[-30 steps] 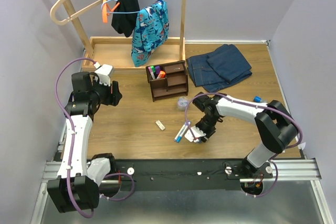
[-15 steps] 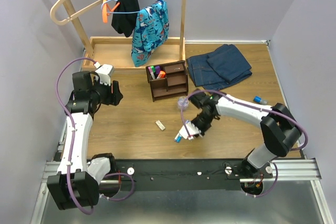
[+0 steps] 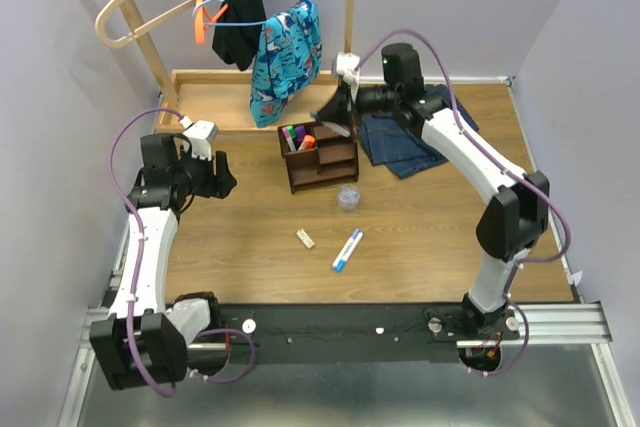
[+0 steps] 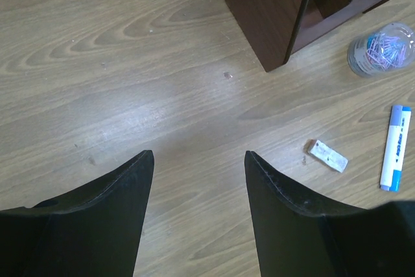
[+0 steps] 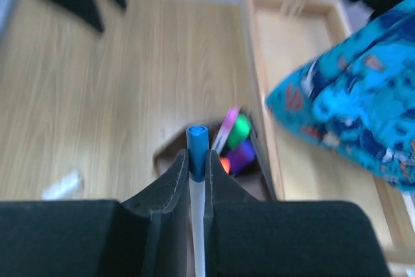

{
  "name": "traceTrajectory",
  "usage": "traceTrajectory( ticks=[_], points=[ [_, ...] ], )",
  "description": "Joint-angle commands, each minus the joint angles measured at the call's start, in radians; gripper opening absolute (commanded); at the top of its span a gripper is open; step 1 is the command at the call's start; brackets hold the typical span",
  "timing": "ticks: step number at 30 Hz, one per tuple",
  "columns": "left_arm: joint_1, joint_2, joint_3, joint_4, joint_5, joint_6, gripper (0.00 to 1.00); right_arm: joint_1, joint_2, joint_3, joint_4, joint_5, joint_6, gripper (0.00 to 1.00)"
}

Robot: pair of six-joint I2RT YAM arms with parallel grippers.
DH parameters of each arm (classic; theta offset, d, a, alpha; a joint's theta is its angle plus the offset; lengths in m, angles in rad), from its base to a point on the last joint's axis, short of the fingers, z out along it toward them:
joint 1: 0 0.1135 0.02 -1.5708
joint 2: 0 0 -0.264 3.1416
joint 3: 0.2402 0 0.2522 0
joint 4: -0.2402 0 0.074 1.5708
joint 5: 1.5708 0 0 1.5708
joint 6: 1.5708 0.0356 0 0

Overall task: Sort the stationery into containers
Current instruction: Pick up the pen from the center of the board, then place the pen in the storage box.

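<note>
My right gripper (image 3: 333, 115) hangs over the back of the dark brown organiser (image 3: 322, 155), shut on a thin white pen with a blue cap (image 5: 197, 139). In the right wrist view the pen points down from the gripper (image 5: 197, 154) at a compartment that holds green (image 5: 241, 126), purple (image 5: 243, 154) and orange markers. On the table lie two more blue-and-white pens (image 3: 348, 249), a small white eraser (image 3: 305, 238) and a clear round tub (image 3: 348, 197). My left gripper (image 3: 222, 175) stands open over bare wood (image 4: 198, 155), left of the organiser (image 4: 272, 11).
Folded blue jeans (image 3: 420, 127) lie right of the organiser, under my right arm. A pale wooden tray (image 3: 215, 97) with tall posts stands at the back. From it hang a patterned blue shirt (image 3: 288, 57) and a black garment (image 3: 238, 17), close to my right gripper.
My right gripper closed on a pen near the table's front, lifted it and swung to the back, above the organiser. Two pens stayed on the table. The left arm has barely moved.
</note>
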Motion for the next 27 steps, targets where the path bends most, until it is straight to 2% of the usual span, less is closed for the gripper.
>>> traceTrajectory(
  ticks=[1, 3, 6, 12, 27],
  points=[
    [0.005, 0.011, 0.008, -0.015, 0.008, 0.008, 0.67, 0.004, 0.115, -0.060, 0.994, -0.135, 0.947, 0.08],
    [0.005, 0.015, 0.012, -0.031, 0.001, 0.021, 0.67, 0.004, 0.215, -0.011, 1.237, -0.101, 1.170, 0.07],
    [0.005, 0.032, 0.018, -0.056, -0.019, 0.046, 0.67, 0.004, 0.339, 0.076, 1.402, -0.067, 1.293, 0.07],
    [0.013, 0.083, 0.040, -0.078, -0.049, 0.078, 0.67, 0.004, 0.444, 0.117, 1.463, -0.059, 1.202, 0.07],
    [0.033, 0.143, 0.032, -0.067, -0.075, 0.104, 0.67, 0.004, 0.505, -0.063, 1.544, -0.076, 1.116, 0.08]
  ],
)
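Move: The right gripper holds the blue-ended pen. The organizer's pen compartment lies about 5 cm ahead and 5 cm left of it, some 23 cm below. The organizer's open shelves are level with the hand, about 3 cm left and 24 cm down. The clip jar stands roughly 9 cm back, 6 cm right and 26 cm down. From the left gripper the compartment is about 10 cm ahead, 13 cm right and 14 cm below. Keep the pen pinched and swing the right gripper forward and left about 7 cm each way, towards and over the pen compartment, rising nearly 4 cm before easing down about 5. Roll the fingers up by some 35 degrees, so the pen hangs close to upright. Meanwhile lower the open, empty left gripper about 4 cm, tipping it slightly down. ##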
